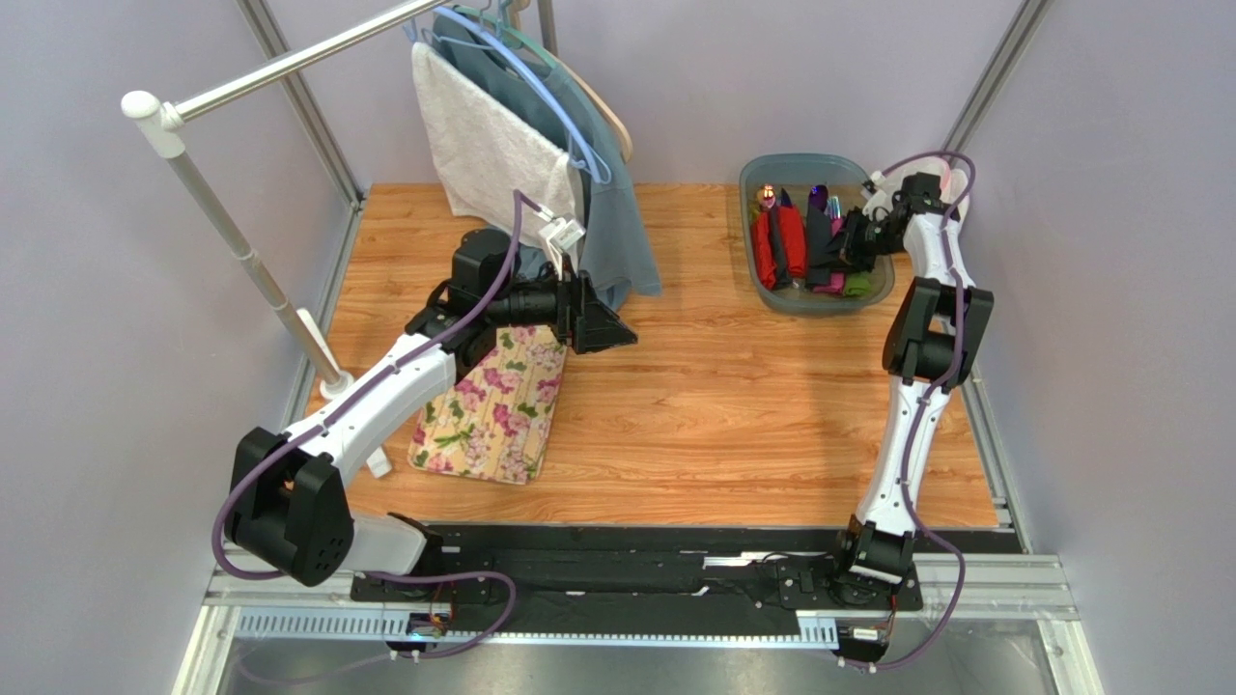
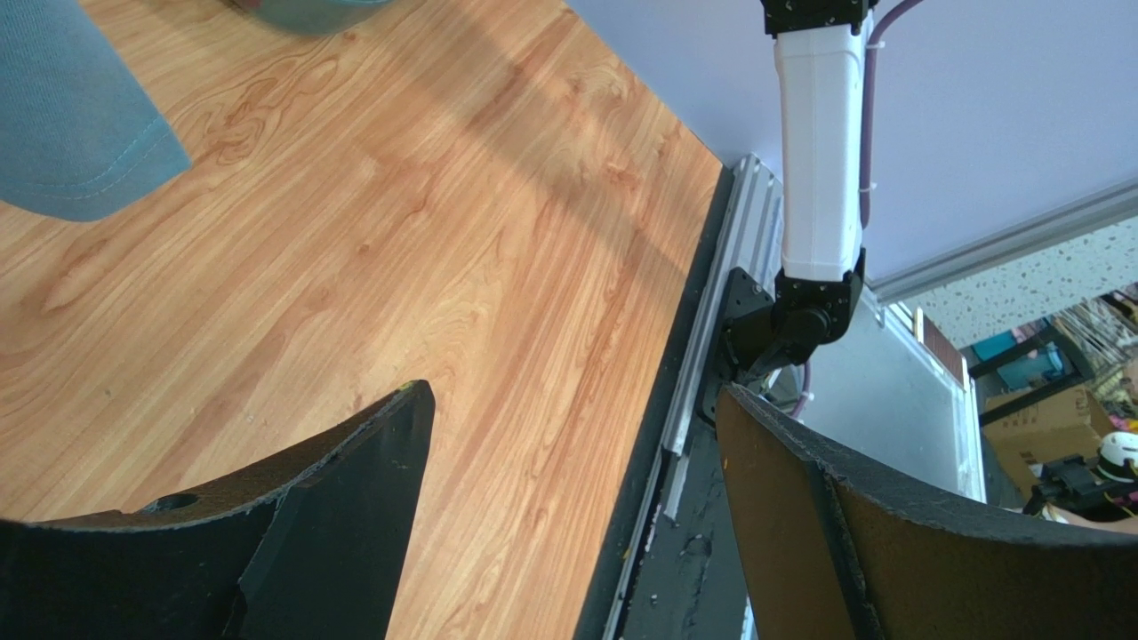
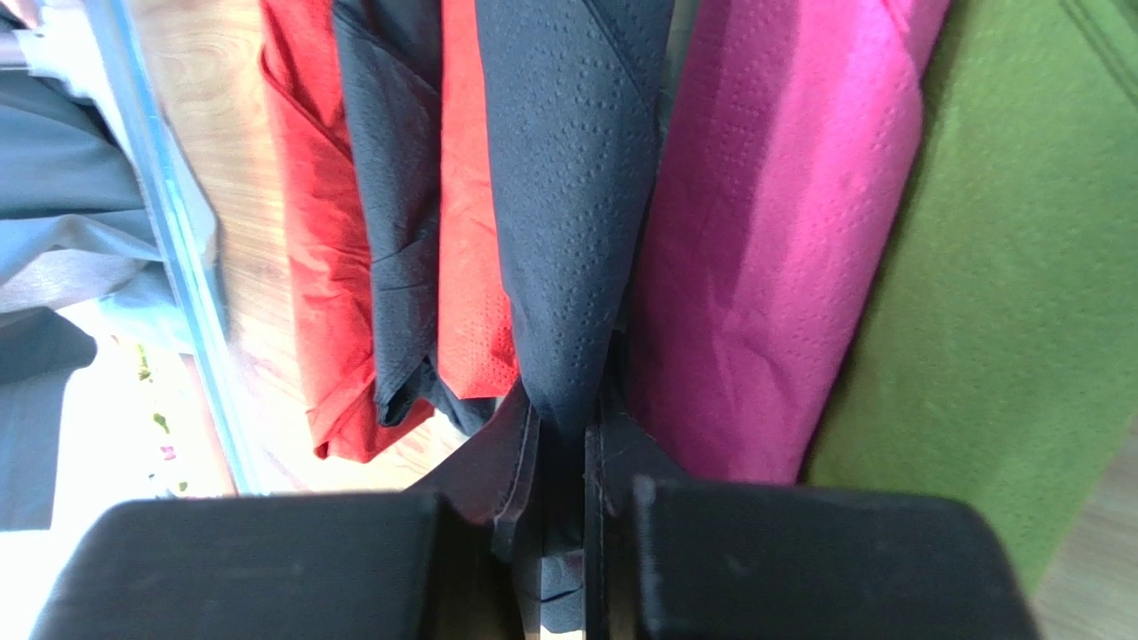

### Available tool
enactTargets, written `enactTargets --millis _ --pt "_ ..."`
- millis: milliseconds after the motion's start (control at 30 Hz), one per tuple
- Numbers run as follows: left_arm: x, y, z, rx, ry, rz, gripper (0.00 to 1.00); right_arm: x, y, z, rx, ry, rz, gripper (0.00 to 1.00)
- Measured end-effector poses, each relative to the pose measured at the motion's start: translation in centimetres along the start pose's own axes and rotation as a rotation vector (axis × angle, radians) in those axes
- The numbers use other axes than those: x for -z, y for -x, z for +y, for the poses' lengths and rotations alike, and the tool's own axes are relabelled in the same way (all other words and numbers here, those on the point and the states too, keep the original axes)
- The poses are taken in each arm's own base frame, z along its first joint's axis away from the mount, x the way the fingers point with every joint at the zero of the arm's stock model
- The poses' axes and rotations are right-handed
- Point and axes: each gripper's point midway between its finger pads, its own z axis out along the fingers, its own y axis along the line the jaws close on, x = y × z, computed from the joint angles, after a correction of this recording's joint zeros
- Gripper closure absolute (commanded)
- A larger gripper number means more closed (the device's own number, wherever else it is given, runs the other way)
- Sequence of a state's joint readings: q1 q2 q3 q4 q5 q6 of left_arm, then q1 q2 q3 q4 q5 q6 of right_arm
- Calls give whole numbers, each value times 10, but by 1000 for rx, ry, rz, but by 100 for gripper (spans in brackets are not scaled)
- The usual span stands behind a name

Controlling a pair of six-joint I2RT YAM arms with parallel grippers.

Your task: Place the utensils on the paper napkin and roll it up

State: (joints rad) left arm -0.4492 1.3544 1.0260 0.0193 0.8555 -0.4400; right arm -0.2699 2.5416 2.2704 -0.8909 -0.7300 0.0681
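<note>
My right gripper reaches into the grey bin at the back right and is shut on a dark navy paper napkin, pinching its folded end between the fingers. In the top view that gripper sits low among the bin's contents. My left gripper hangs open over bare wood with nothing between its fingers; from above, the left gripper is just right of the floral mat. The utensils cannot be made out for certain; only shiny copper, purple and silvery ends show at the bin's far side.
Red rolls, a pink roll and a green one lie beside the held napkin. A floral mat lies at the left front. Hanging clothes on a white rack stand at the back left.
</note>
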Motion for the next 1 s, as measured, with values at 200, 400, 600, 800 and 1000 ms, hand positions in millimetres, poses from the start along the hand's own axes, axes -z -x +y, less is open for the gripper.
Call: enactTargets --millis 200,400,600,800,1000 --pt "0 0 0 1 1 0 14 -1 -1 -5 9 -33 9 90" --pt "1 1 2 7 6 -4 14 0 -2 -8 23 -64 15 71" --pt "1 2 6 19 11 -6 14 0 -4 -11 26 -87 23 58" --pt "-2 3 8 37 9 -12 14 1 -3 -11 29 -104 24 57" --pt "-2 4 9 48 8 -16 14 2 -3 -13 29 -119 23 52"
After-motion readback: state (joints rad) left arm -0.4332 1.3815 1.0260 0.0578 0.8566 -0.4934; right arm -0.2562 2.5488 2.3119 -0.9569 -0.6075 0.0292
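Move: The black napkin roll is still pinched near its near end in the right gripper, inside the bin, with its middle about 3 cm ahead and 1 cm left of the hand. A red bundle lies some 6 cm left and 2 cm ahead, the magenta one roughly 2 cm right and 1 cm ahead, and the green one about 5 cm right, level with the hand, all about 3 cm lower. From the left hand the roll is some 28 cm ahead, 34 cm right and 21 cm below. Ease the right gripper down and to the right about 1 cm, rolling its left side down some 5 degrees, so the napkin roll is lowered between the red and magenta bundles. About halfway through, open the fingers from nearly shut to a bit under half, letting go of the squeezed end, and keep them there, one on each side of the roll. ##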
